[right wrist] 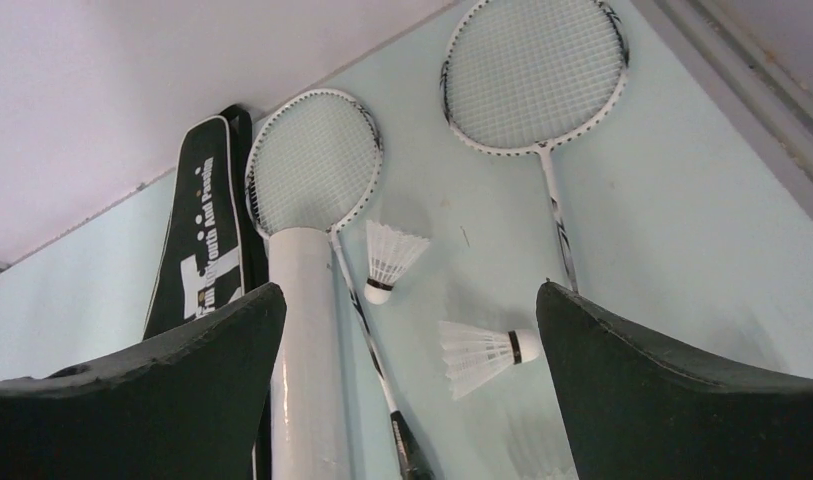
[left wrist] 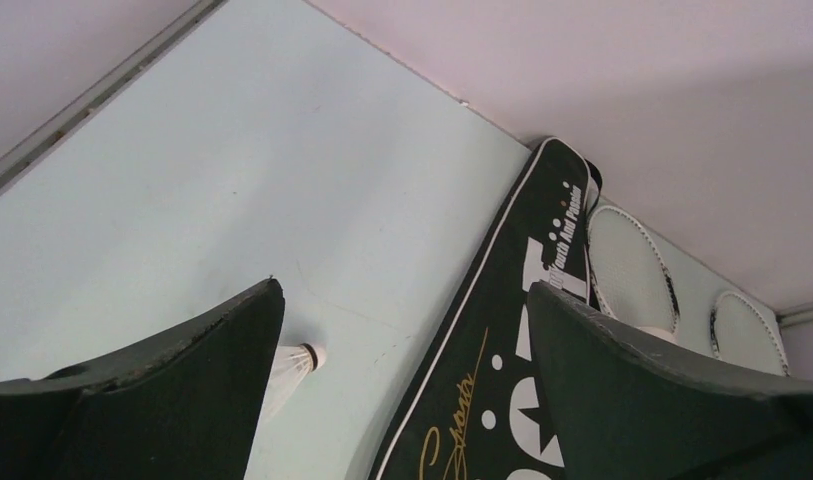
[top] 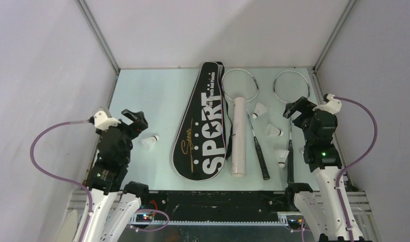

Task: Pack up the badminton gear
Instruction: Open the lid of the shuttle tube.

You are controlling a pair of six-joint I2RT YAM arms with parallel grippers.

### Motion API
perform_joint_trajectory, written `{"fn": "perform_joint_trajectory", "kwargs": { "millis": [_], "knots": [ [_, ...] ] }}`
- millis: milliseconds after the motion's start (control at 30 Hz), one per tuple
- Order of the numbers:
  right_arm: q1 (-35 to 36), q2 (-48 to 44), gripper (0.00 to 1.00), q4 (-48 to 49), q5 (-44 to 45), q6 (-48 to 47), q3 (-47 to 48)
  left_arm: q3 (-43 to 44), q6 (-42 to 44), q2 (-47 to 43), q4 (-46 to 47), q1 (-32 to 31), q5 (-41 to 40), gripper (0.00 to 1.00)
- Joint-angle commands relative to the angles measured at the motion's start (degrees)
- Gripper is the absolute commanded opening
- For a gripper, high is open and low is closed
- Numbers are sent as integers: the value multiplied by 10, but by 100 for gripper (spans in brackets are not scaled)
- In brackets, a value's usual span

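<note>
The black "SPORT" bag (top: pixel 205 123) lies flat in the middle of the table. Right of it lie the white tube (top: pixel 239 136) and two silver rackets (top: pixel 240 84) (top: pixel 291 86), handles toward me. Several white shuttlecocks are scattered: one (top: pixel 151 142) left of the bag, the others (top: pixel 259 110) (top: pixel 274 131) (top: pixel 281 157) between the rackets. My left gripper (top: pixel 134 122) hovers open above the left shuttlecock (left wrist: pixel 297 365). My right gripper (top: pixel 299 108) hangs open over the right racket's shaft. Neither holds anything.
White walls with metal corner posts (top: pixel 99 35) enclose the pale green table (top: pixel 157 96) on three sides. The black rail (top: pixel 213 199) with the arm bases runs along the near edge. Purple cables (top: pixel 41 151) loop off both wrists.
</note>
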Motion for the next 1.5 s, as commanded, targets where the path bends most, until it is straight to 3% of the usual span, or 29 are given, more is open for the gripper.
{"fn": "perform_joint_trajectory", "kwargs": {
  "millis": [0,200,433,633,900,1067,1300,1467],
  "knots": [
    [-1,-35,99,-23,32,14,-5,-18,35,2,76,-3,38,98],
    [-1,-52,99,-21,-19,26,-35,-1,11,45,27,-3,66,98],
    [-1,-35,99,-15,-56,49,-42,-40,-52,96,101,-7,179,98],
    [-1,-45,99,0,-65,61,-61,-37,-66,172,161,-73,186,98],
    [-1,-79,99,0,-61,47,-76,90,-45,390,193,-210,161,98],
    [-1,-97,99,-12,-66,31,-77,185,-41,551,207,-279,200,98],
    [-1,-92,99,-18,-66,24,-80,332,-57,727,192,-315,238,98],
    [-1,-82,99,-19,-66,23,-80,371,-70,783,203,-328,257,98]
  ]
}}
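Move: The shuttle tube's middle lies about 40 cm to the left hand's right, 3 cm ahead and some 24 cm below. On the way, the black racket bag has its middle roughly 24 cm right and 8 cm ahead. Just beyond the tube, a racket's middle is about 8 cm farther right and 11 cm farther out than the tube's; a shuttlecock is 12 cm right and 14 cm out from it. From the right hand, the tube is 19 cm left, 3 cm back, 21 cm down. The left hand sweeps across over the racket bag towards the far half of the shuttle tube, nearly 40 cm to its right, while sinking some 13 cm and reaching forward about 11. Its wrist swings clockwise by roughly 50 degrees and tips down, fingers staying wide open, still well above the tube. The right hand, also open, only eases back and down a few centimetres with a slight drift left. ##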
